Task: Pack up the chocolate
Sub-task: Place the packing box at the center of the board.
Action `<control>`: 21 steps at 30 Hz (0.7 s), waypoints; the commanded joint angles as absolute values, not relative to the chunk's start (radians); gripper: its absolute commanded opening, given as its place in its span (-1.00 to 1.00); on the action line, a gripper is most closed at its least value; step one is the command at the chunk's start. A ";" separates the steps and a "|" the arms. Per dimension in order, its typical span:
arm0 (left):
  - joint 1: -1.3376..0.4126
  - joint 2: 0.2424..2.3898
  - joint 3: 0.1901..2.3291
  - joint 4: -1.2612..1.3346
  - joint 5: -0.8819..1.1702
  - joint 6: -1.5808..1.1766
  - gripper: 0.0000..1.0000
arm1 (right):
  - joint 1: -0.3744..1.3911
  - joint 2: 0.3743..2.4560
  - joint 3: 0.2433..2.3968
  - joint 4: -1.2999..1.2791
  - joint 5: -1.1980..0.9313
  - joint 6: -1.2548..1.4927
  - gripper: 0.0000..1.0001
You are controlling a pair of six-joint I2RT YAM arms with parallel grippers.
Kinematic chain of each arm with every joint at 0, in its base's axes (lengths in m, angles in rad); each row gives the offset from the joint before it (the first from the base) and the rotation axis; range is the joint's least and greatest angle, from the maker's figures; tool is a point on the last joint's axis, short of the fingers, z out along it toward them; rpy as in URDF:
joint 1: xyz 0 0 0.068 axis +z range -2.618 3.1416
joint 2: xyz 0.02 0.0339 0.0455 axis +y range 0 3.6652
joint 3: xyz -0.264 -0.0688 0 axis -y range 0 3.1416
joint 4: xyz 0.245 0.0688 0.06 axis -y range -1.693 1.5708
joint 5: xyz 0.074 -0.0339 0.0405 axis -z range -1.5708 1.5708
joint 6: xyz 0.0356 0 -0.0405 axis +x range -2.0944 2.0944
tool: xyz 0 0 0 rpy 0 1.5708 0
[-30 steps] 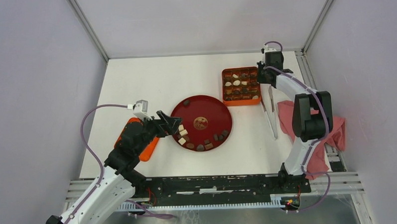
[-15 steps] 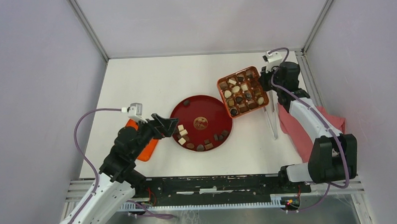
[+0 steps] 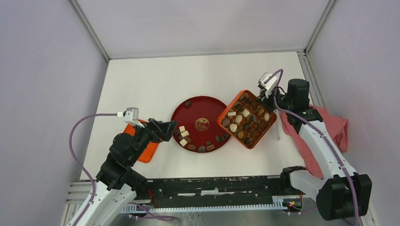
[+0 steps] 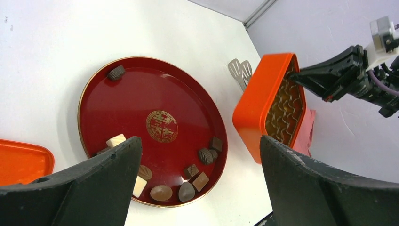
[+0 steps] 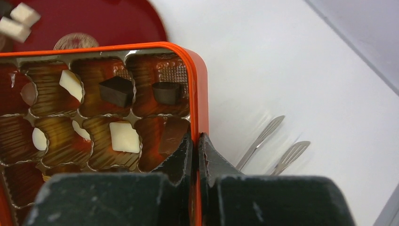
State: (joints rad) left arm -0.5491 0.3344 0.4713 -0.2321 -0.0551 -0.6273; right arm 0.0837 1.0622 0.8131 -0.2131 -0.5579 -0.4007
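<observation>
Loose chocolate in dark, light brown and cream pieces lies along the near rim of the red plate. More chocolate fills compartments of the orange box. My right gripper is shut on the box's thin right wall. The box sits rotated like a diamond, its left corner over the plate's right rim. My left gripper stands wide open and empty above the plate's left side.
An orange lid lies under my left arm, left of the plate. Metal tongs lie just right of the box. A pink cloth is bunched at the right edge. Grey walls close in three sides.
My right gripper has carried the box from the back of the table toward the near edge, turning it about 45 degrees. My left arm has pulled back slightly, still open.
</observation>
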 commanded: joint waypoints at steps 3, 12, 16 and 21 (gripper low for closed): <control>-0.544 0.332 0.481 -0.221 -0.069 -0.570 0.99 | 0.087 0.995 0.822 -0.349 -0.708 -0.624 -1.00; -0.545 0.353 0.490 -0.233 -0.063 -0.592 0.99 | 0.090 1.057 0.815 -0.403 -0.632 -0.594 -1.00; -0.545 0.367 0.485 -0.228 -0.063 -0.620 0.99 | 0.089 1.132 0.811 -0.441 -0.566 -0.523 -1.00; -0.545 0.403 0.502 -0.244 -0.081 -0.627 0.98 | 0.081 1.145 0.805 -0.491 -0.504 -0.526 -1.00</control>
State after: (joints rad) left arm -0.5491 0.3725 0.4713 -0.2386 -0.0551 -0.6098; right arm 0.0853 1.1645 0.7891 -0.4706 -0.5308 -0.5640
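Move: The packing box hangs from my right fingers by its rim, its middle about 6 cm back and 6 cm to the left. The bare table where it comes down is roughly 12 cm back, 5 cm left and 18 cm below this hand; the round plate's centre is about 5 cm back and 24 cm left, the tongs level and 4 cm right, both 17 cm lower. From my left hand that bare spot is some 31 cm right, 2 cm back and 21 cm down. Keeping my right fingers shut on the rim, I lower the box about 8 cm towards the bare table just right of the plate. The first half also draws it back nearly 4 cm; after that I go almost straight down, tipping my fingertips down by roughly 15 degrees. ##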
